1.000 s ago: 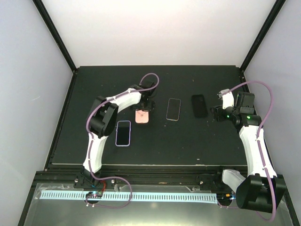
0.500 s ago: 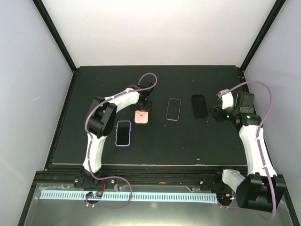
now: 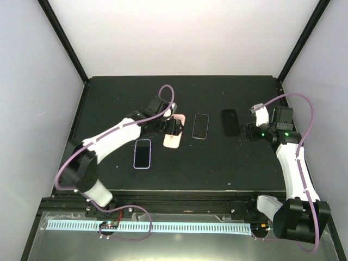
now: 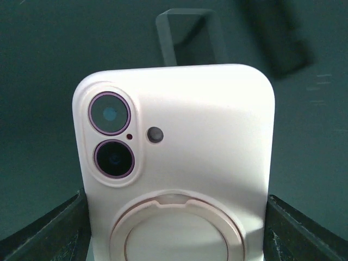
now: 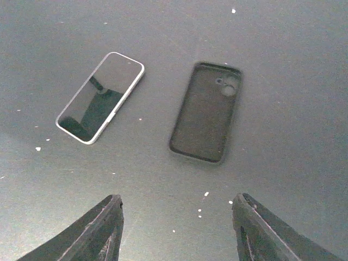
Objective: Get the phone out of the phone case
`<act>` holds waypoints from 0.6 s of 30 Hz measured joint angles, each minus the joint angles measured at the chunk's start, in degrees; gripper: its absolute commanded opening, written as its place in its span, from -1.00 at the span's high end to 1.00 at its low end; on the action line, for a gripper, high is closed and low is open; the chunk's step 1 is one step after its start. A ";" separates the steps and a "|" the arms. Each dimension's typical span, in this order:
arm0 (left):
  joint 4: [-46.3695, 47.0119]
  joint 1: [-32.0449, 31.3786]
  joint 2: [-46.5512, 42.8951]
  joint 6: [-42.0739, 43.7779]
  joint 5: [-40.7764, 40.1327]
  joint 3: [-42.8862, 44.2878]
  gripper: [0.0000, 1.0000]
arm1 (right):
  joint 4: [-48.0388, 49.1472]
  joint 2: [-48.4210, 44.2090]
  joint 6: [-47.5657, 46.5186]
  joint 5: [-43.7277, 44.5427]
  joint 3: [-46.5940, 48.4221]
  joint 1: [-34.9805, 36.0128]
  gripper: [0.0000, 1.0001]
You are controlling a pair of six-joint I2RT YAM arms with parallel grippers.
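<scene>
The salmon-pink phone case (image 4: 179,136) fills the left wrist view, back side up, with its pale ring low in the frame. The phone sits inside it; its two camera lenses (image 4: 110,114) show through the corner cutout. My left gripper (image 4: 176,228) is shut on the case, one dark finger (image 4: 49,236) against each long edge. From above, the case (image 3: 172,141) sticks out of the left gripper (image 3: 173,128) at the middle of the mat, tilted. My right gripper (image 5: 176,223) stands open over bare mat at the right (image 3: 251,130), holding nothing.
A white-rimmed phone (image 3: 200,126) (image 5: 100,98) and an empty black case (image 3: 230,122) (image 5: 205,113) lie between the two grippers. A purple-rimmed phone (image 3: 142,154) lies screen up near the left arm. Black rails edge the mat.
The left gripper closed onto the pink case and carried it a little right and nearer. The left arm's elbow swung down and to the left. The right arm stayed still.
</scene>
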 measured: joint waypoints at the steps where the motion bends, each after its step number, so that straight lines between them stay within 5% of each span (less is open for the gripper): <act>1: 2.84 -0.81 -3.52 0.26 2.27 -1.75 0.09 | -0.17 0.02 -0.26 -0.98 0.02 0.00 -0.10; 3: 6.97 -2.05 -8.57 0.55 5.90 -4.37 0.11 | -1.03 -0.31 -1.55 -4.76 0.17 -0.09 -0.14; 7: 14.95 -3.89 -18.49 0.66 12.76 -11.67 0.16 | -4.72 -3.48 -3.41 -20.31 0.63 -0.15 -0.95; 13: 23.80 -4.50 -32.06 -0.02 17.20 -20.39 0.21 | -5.92 -11.15 -2.12 -42.10 2.84 -0.09 -0.99; 18: 26.43 -4.50 -33.55 0.52 17.86 -17.20 0.33 | 7.04 -14.23 12.41 -50.01 1.92 2.25 -0.99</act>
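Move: The left fingers already hold the phone in the pink case about 12 cm above the table. The open right gripper is roughly 35 cm to its right, some 3 cm nearer the base and 6 cm higher. The bare phone lies 9 cm ahead and 15 cm right of the left hand, the purple-rimmed phone 6 cm back and 16 cm left. From the right hand, the black case lies about 14 cm ahead and 4 cm left. Keep the left grip on the pink-cased phone and lift it some 19 cm while drawing back about 10, swinging the fingers from steeply down to nearly level, pointing right. Meanwhile raise the right gripper about 15 cm, bringing it left towards that phone and back, turn its fingers to point left, and open them fully without touching the phone. ##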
